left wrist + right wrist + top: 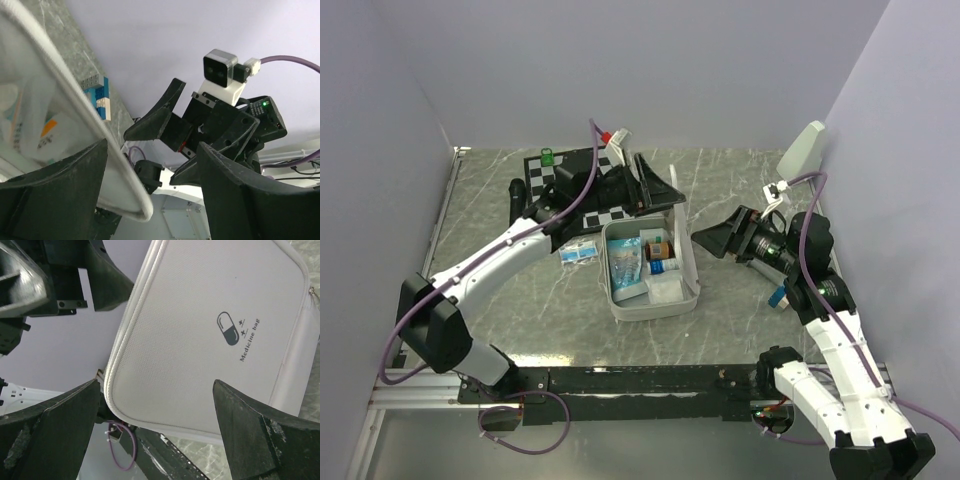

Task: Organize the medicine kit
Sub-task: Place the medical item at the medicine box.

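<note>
The medicine kit [620, 300] lies open mid-table, a white soft case whose tray holds packets [625, 262], a brown bottle [658, 249] and a blue-and-white bottle [663, 266]. Its lid [686, 245] stands upright on the right side. My left gripper [658, 188] hovers open over the lid's far top corner. In the left wrist view the lid's white rim [100, 145] runs between the spread fingers of the left gripper [152, 145], with a gap to the right finger. My right gripper [710, 243] is open and faces the lid's outer face from the right. The pill logo [230, 329] shows above the right gripper [156, 385].
A black-and-white chessboard [582, 168] lies behind the kit with a green piece [547, 156]. A blue-and-white box [578, 252] rests left of the tray. A small blue block [777, 296] sits by the right arm. Walls enclose three sides.
</note>
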You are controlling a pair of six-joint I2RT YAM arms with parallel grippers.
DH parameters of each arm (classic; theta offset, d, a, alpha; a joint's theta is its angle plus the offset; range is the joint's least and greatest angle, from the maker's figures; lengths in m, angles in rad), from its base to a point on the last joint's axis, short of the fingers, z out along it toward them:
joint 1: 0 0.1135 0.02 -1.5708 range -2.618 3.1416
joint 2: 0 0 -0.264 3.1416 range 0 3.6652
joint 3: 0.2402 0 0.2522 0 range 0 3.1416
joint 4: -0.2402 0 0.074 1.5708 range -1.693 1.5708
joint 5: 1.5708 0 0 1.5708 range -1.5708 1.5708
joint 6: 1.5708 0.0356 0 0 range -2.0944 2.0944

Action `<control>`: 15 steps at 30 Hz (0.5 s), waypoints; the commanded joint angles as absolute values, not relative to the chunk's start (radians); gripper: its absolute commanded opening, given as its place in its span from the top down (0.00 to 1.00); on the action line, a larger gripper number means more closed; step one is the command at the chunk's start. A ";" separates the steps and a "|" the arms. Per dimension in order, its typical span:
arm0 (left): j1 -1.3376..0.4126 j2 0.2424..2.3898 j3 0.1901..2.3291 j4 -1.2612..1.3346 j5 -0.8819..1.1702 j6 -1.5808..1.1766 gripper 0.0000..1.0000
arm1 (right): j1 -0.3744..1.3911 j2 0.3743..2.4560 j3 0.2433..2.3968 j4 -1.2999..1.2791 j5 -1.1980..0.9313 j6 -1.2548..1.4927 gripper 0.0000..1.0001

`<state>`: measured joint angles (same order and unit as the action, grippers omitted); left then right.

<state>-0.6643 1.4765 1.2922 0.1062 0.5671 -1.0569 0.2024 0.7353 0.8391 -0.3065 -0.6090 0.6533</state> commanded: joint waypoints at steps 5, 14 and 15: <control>-0.686 1.617 1.371 0.307 0.607 -1.118 0.25 | 0.195 0.746 0.856 -0.294 -0.603 0.624 0.00; -0.733 1.790 1.585 0.253 0.640 -1.103 0.25 | 0.193 0.790 0.914 -0.414 -0.460 0.565 0.00; -0.738 1.801 1.598 0.255 0.643 -1.106 0.25 | 0.195 0.795 0.916 -0.420 -0.448 0.558 0.00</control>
<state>-0.7177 1.7802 1.5230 0.2131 0.6056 -1.0943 0.2020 0.7647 0.8608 -0.3653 -0.5404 0.6067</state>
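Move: The medicine box's lid stands nearly upright on the box's right edge. Its middle is level with the left hand in reach, some 4 cm to its right and 12 cm below. Beneath the left hand in the open box are the brown bottle, about 2 cm ahead and 28 cm down, and the blue pouch, straight below that line but 9 cm to the left. From the right hand the lid's middle is roughly 6 cm ahead, 6 cm left and 8 cm lower. Rightward, with a smaller part forward, the left hand travels about 7 cm, sinking slightly, its open fingers pushing the upper edge of the lid outward from the box. The right hand, wide open beyond the lid, eases down and forward by under 2 cm, waiting near the lid's outer face. ##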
